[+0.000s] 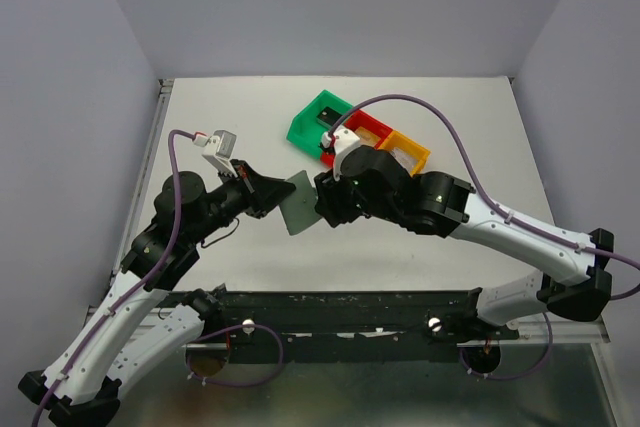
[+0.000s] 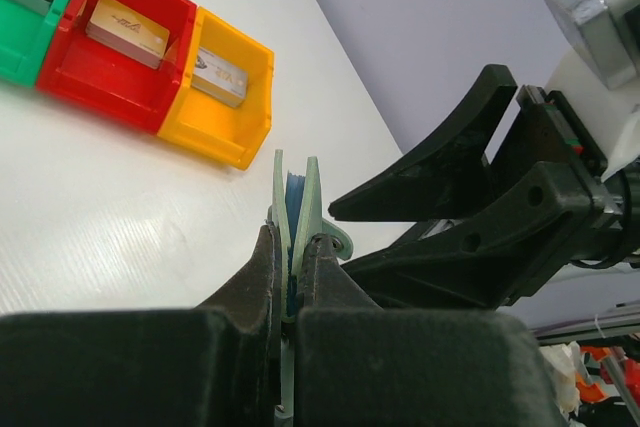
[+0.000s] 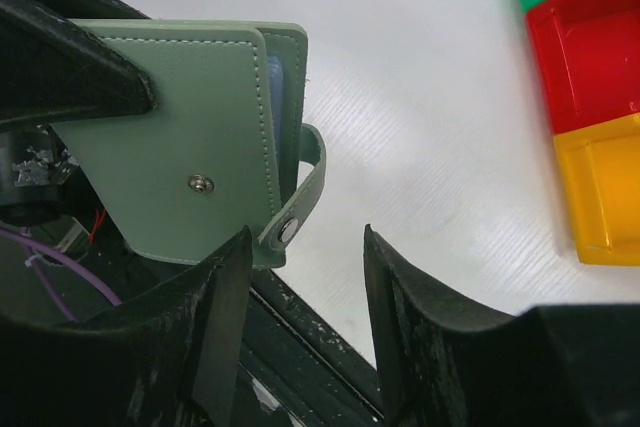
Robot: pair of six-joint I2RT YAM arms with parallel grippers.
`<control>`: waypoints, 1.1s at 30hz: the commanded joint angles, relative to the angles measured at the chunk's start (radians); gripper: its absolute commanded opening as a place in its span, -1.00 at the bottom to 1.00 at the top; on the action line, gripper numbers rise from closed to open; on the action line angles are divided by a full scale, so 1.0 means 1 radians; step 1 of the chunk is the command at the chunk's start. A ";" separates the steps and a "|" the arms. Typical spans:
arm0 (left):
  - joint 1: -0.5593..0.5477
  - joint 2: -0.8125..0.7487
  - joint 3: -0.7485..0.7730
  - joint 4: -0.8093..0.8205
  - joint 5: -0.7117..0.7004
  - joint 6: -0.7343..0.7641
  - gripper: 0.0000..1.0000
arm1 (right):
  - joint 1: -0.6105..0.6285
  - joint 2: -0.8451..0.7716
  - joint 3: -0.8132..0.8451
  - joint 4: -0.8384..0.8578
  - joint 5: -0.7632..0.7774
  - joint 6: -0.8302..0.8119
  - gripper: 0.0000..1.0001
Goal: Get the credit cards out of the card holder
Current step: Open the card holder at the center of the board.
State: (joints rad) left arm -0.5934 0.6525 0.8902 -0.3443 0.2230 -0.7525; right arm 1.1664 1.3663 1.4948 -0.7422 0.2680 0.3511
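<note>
The card holder [image 1: 298, 203], a grey-green folded wallet, hangs above the table between the two arms. My left gripper [image 2: 293, 252] is shut on its left edge, and I see the card holder [image 2: 312, 197] edge-on with a blue edge showing between its panels. My right gripper [image 3: 305, 245] stands open just below the card holder [image 3: 180, 127], with the snap strap [image 3: 298, 209] beside its left finger and nothing gripped. A tan-gold card [image 2: 125, 32] lies in the red bin [image 2: 75, 77]. A silver-grey card [image 2: 220, 75] lies in the orange bin [image 2: 235, 132].
A green bin [image 1: 318, 119], a red bin [image 1: 368, 131] and an orange bin [image 1: 408, 152] stand in a row at the back right, behind my right arm. The green bin holds a dark flat thing. The black rail [image 1: 330, 307] runs along the near edge.
</note>
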 commanded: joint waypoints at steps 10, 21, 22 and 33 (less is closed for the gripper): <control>-0.011 -0.030 -0.013 0.064 0.058 -0.016 -1.00 | 0.003 0.020 -0.004 0.023 0.014 0.020 -0.31; -0.013 -0.053 -0.022 0.059 0.076 0.010 -1.00 | -0.028 -0.039 -0.057 0.043 0.031 0.043 -0.99; -0.013 -0.056 -0.023 0.060 0.084 0.018 -1.00 | -0.037 -0.052 -0.070 0.047 0.024 0.046 -0.99; -0.009 -0.060 -0.132 0.436 0.412 -0.025 -1.00 | -0.066 -0.271 -0.278 0.237 -0.171 0.014 -0.99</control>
State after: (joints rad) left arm -0.5999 0.5846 0.7898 -0.1680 0.4274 -0.7414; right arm 1.1080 1.1606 1.2648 -0.6033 0.1913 0.3859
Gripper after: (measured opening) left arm 0.047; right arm 0.023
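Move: The card holder's loose strap, already off its snap, sits almost between the right gripper's open fingertips, about 1 cm to the left and 1 cm below. The holder's body is some 3 cm left of that hand, 1 cm back and 1 cm up. The yellow bin lies about 22 cm ahead, 15 cm right and 25 cm below; the red bin 27 cm ahead, 9 cm right, as low. From the left gripper, which holds the body, the strap is 5 cm right, 1 cm back and 4 cm lower. Sink the right gripper barely 1 cm onto the strap, shut its fingers to pinch the strap's end, then draw it about 3.5 cm to the right, easing slightly back at the end. Keep the left gripper's hold on the holder and bring it back some 3.5 cm and a little right, turning it clockwise by roughly 10 degrees. ##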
